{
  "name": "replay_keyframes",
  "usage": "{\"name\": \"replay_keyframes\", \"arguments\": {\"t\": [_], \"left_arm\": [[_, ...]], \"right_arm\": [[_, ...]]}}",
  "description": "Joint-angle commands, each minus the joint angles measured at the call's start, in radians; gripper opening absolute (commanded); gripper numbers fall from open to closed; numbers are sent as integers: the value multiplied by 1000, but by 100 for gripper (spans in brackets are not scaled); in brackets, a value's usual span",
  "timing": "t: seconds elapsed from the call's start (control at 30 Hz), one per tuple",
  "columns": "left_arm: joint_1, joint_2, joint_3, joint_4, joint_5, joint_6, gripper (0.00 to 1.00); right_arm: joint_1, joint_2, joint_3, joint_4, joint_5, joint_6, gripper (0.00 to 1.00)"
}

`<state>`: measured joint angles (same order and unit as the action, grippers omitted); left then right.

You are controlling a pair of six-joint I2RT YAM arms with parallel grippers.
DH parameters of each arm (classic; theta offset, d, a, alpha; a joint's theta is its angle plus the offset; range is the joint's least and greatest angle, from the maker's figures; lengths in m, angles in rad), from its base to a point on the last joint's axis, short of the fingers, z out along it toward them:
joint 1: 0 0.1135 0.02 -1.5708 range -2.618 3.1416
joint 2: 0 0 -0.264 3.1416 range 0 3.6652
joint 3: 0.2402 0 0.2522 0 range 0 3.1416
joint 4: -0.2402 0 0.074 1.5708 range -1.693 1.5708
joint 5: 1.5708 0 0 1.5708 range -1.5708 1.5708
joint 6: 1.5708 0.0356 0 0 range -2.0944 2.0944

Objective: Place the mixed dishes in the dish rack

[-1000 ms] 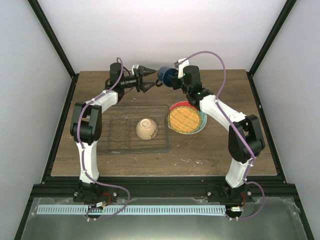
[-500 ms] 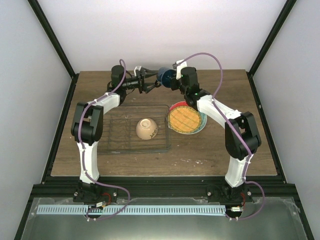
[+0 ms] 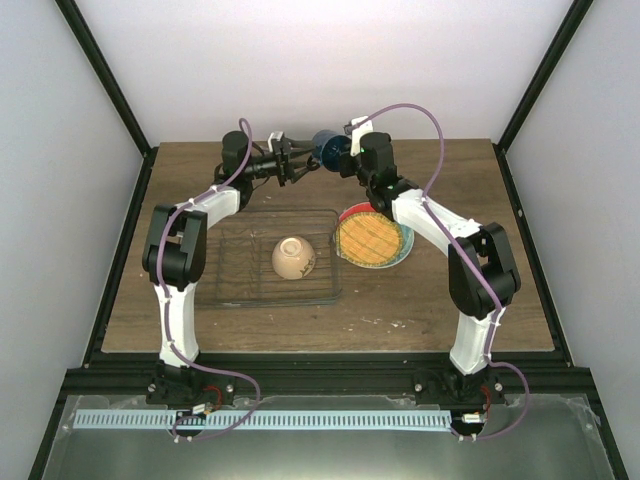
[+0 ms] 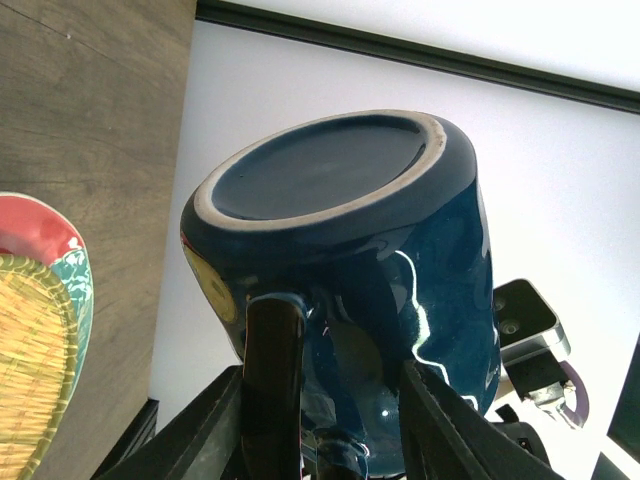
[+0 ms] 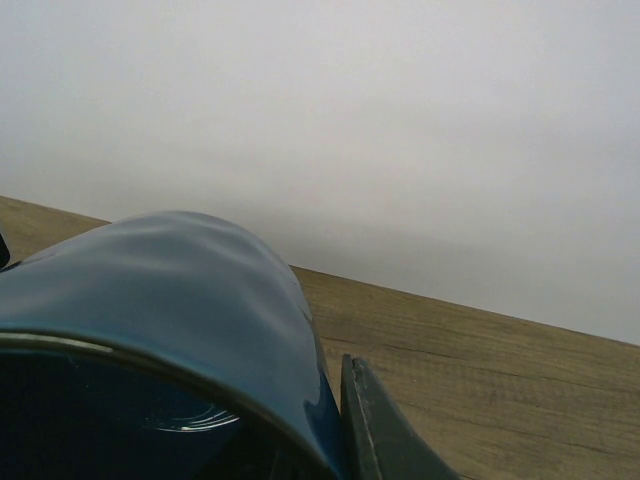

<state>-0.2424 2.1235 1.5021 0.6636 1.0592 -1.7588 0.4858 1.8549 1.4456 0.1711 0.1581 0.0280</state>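
The dark blue mug (image 3: 326, 147) hangs in the air over the table's far edge, tipped on its side, held between both arms. My right gripper (image 3: 345, 155) is shut on its rim; one finger (image 5: 375, 430) lies against the outside wall of the mug (image 5: 170, 290). My left gripper (image 4: 340, 385) has its fingers on either side of the handle, under the mug's base (image 4: 320, 170). A small cream bowl (image 3: 293, 257) sits in the wire dish rack (image 3: 230, 290). The yellow grid plate (image 3: 372, 238) lies on a red and teal plate (image 3: 404, 255).
The plate stack lies right of the rack, touching its right end. A white wall rises just behind the table's far edge, close to the mug. Black frame posts stand at both sides.
My left gripper has slid right onto the mug's handle and its jaws have narrowed around it. The right arm and mug have shifted slightly left.
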Motion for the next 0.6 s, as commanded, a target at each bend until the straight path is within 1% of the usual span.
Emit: {"name": "replay_keyframes", "arguments": {"t": [0.0,0.33,0.47,0.57], "left_arm": [[-9,-14,-8,79,18,-24,37],[-8,-1,6,105,28,-36,16],[-6,1,18,115,30,-35,8],[-5,4,27,123,34,-31,5]], "right_arm": [[14,-14,67,74,46,-11,1],[14,-23,58,67,11,0,1],[14,-29,53,58,-36,-4,1],[14,-29,45,46,-49,-8,1]]}}
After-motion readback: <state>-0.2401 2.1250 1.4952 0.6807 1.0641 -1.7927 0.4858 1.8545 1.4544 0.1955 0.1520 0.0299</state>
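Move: The blue mug is in the air, held by my right hand, with its middle about 4 cm to the right of my left hand and 2 cm ahead, at about the same height; its handle already stands between my left hand's half-open fingers. The dish rack's middle is some 21 cm back, 12 cm left and 22 cm below my left hand, and the bowl in it about 21 cm back, 5 cm left and 20 cm down. From my right hand the mug's middle is roughly 4 cm left and 1 cm ahead. I hold my left hand in place, fingers pointing right, and steadily close them from a bit under half open to nearly shut, pinching the mug's handle between the two pads. My right hand keeps its grip on the mug by the rim and eases up by about 1 cm. ##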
